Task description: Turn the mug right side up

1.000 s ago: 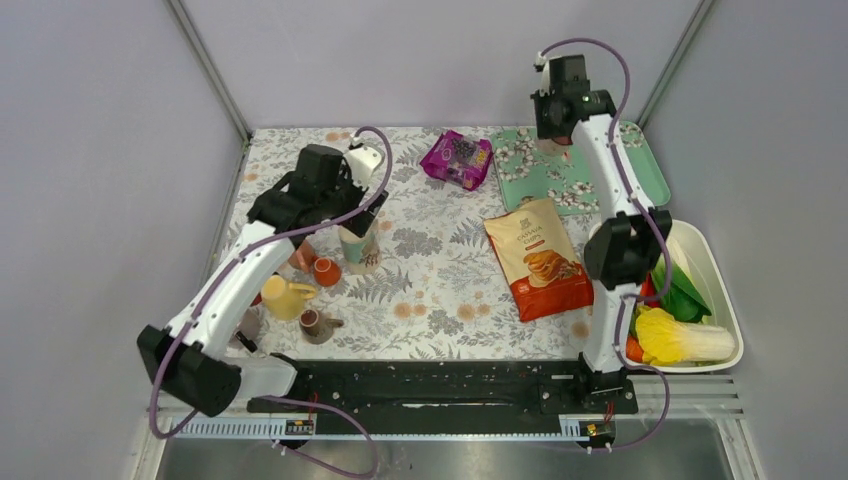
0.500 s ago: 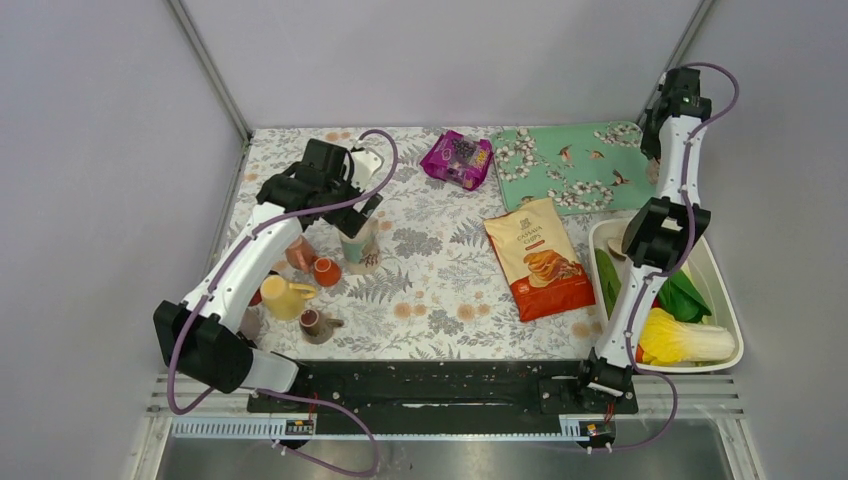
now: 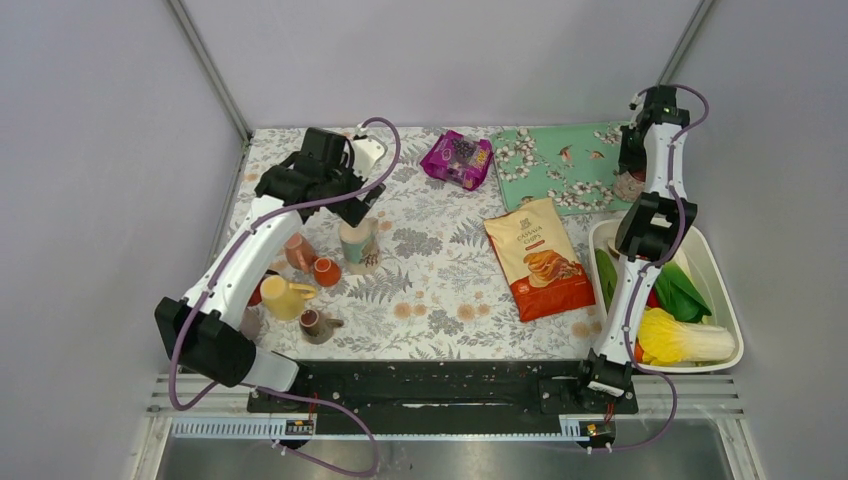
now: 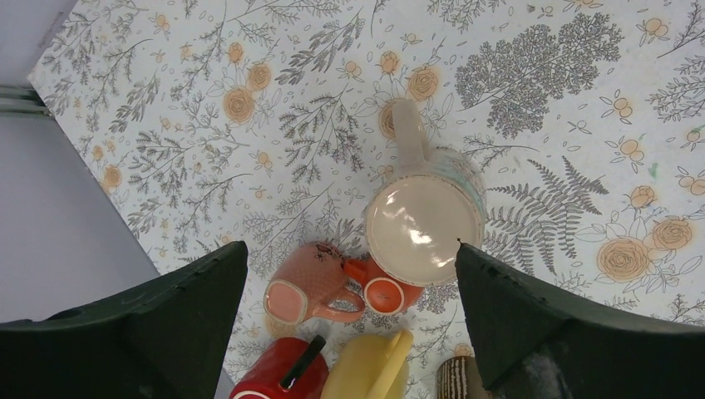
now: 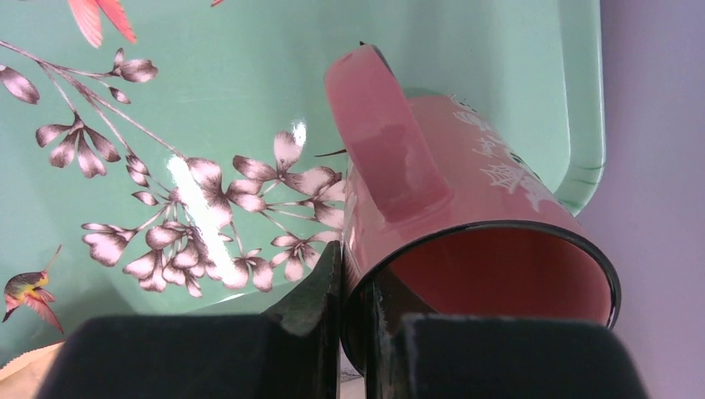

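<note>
A pink mug (image 5: 465, 191) with white markings is tilted on its side over the green floral tray (image 5: 208, 83), its opening facing the wrist camera and its handle on top. My right gripper (image 5: 353, 274) is shut on its rim, one finger inside and one outside. From above, that gripper (image 3: 632, 175) is at the tray's (image 3: 560, 165) right edge. My left gripper (image 4: 349, 249) hangs open above a tall beige mug (image 4: 426, 229) standing on the flowered cloth. That mug's top shows as a glossy cream disc, and I cannot tell base from opening. The left gripper (image 3: 345, 195) holds nothing.
Close beside the beige mug (image 3: 358, 243) are a pink dotted mug (image 4: 303, 291), a small orange cup (image 4: 391, 293), a red mug (image 4: 274, 382), a yellow mug (image 4: 370, 374) and a striped brown cup (image 4: 457, 382). A chips bag (image 3: 540, 260), a purple packet (image 3: 457, 158) and a white vegetable bin (image 3: 722, 290) lie further right.
The right arm swung from the tray's back middle out to its right edge with the pink mug. The left gripper hardly moved above the beige mug, staying open.
</note>
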Available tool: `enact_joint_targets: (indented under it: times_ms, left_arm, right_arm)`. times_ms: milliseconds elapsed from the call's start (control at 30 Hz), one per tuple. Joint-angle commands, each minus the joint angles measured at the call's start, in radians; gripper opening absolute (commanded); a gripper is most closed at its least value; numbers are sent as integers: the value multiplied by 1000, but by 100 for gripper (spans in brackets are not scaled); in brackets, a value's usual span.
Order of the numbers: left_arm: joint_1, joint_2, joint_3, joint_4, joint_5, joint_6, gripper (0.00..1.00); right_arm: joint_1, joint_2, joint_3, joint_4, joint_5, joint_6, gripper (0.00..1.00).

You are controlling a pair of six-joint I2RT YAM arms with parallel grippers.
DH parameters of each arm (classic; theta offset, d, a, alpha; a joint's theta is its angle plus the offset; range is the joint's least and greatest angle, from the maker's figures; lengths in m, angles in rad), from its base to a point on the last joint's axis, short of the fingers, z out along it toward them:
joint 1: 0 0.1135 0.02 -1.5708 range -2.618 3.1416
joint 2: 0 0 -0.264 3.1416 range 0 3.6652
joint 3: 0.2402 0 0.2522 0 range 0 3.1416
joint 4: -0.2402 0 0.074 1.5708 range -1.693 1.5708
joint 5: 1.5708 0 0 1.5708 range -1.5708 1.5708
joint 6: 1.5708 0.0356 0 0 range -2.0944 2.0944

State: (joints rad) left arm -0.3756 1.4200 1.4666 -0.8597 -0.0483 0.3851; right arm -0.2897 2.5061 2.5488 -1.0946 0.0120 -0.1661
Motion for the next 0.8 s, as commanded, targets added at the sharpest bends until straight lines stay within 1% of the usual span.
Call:
enact_joint_targets:
  times_ms: [0,200,267,367,400,433,467,533,600,633,700,733,767]
  left_arm:
    - [2,13,39,23,21,7,99]
    - [2,27,48,22,42,-2,99]
    - [2,27,46,20,44,-6,99]
    - [1,28,40,20,74,10,99]
    - [1,30,40,19,79,21,99]
    - [2,31,41,18,84,31,99]
    - [2,34,47,11,94,43,99]
    - [0,43,76,-30,161,98,99]
    - [-6,58,113,-97,230,174,99]
    - [-20,69,127,-126,226,202,99]
    - [-66,108,162,-189,167,254,99]
    - [-94,140,188,-237,139,276,99]
    - [-116,174,213,-285,128,291,99]
  right_arm:
    - [-19,4,55,32,0,4,0]
    - [-42,16,68,1,145,49,0]
    - [-56,13,82,3,143,82,0]
    - [-68,8,78,30,70,103,0]
    - [-68,10,77,32,48,106,8]
    - [-68,8,77,38,26,107,22]
    - [-68,6,77,43,13,114,38]
    - [-68,-4,78,51,-8,121,60]
    - [-68,-20,80,60,-43,124,72]
    - [-68,-33,79,65,-54,126,77]
    - [-68,-61,76,71,-60,129,87]
    - [-68,-79,73,74,-65,129,95]
    - [-66,-98,68,75,-66,131,99]
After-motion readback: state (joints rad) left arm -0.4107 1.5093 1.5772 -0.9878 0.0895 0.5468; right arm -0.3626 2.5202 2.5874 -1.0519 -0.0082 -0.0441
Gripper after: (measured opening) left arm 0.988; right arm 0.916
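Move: The pink mug, upright, is pinched by its left wall in my right hand, its middle about 4 cm right, 1 cm back and 4 cm below; it is going to the tray's near-right corner. The tray's middle is 7 cm ahead and 9 cm left, the chip bag 18 cm back and 22 cm left, the vegetable bin 26 cm back and 5 cm right. The green-and-white mug is roughly under my left hand, 1 cm back, 1 cm right, 17 cm down. With the pink mug's wall still pinched, my right hand shifts it level about 4 cm to the right into the tray's near-right corner, turning some 10 degrees clockwise, then opens wide and rises about a centimetre, one finger left inside the mouth and one outside. Above the green-and-white mug, my left hand, still open, sinks 1 cm, then swings about 3 cm right, turning clockwise. ##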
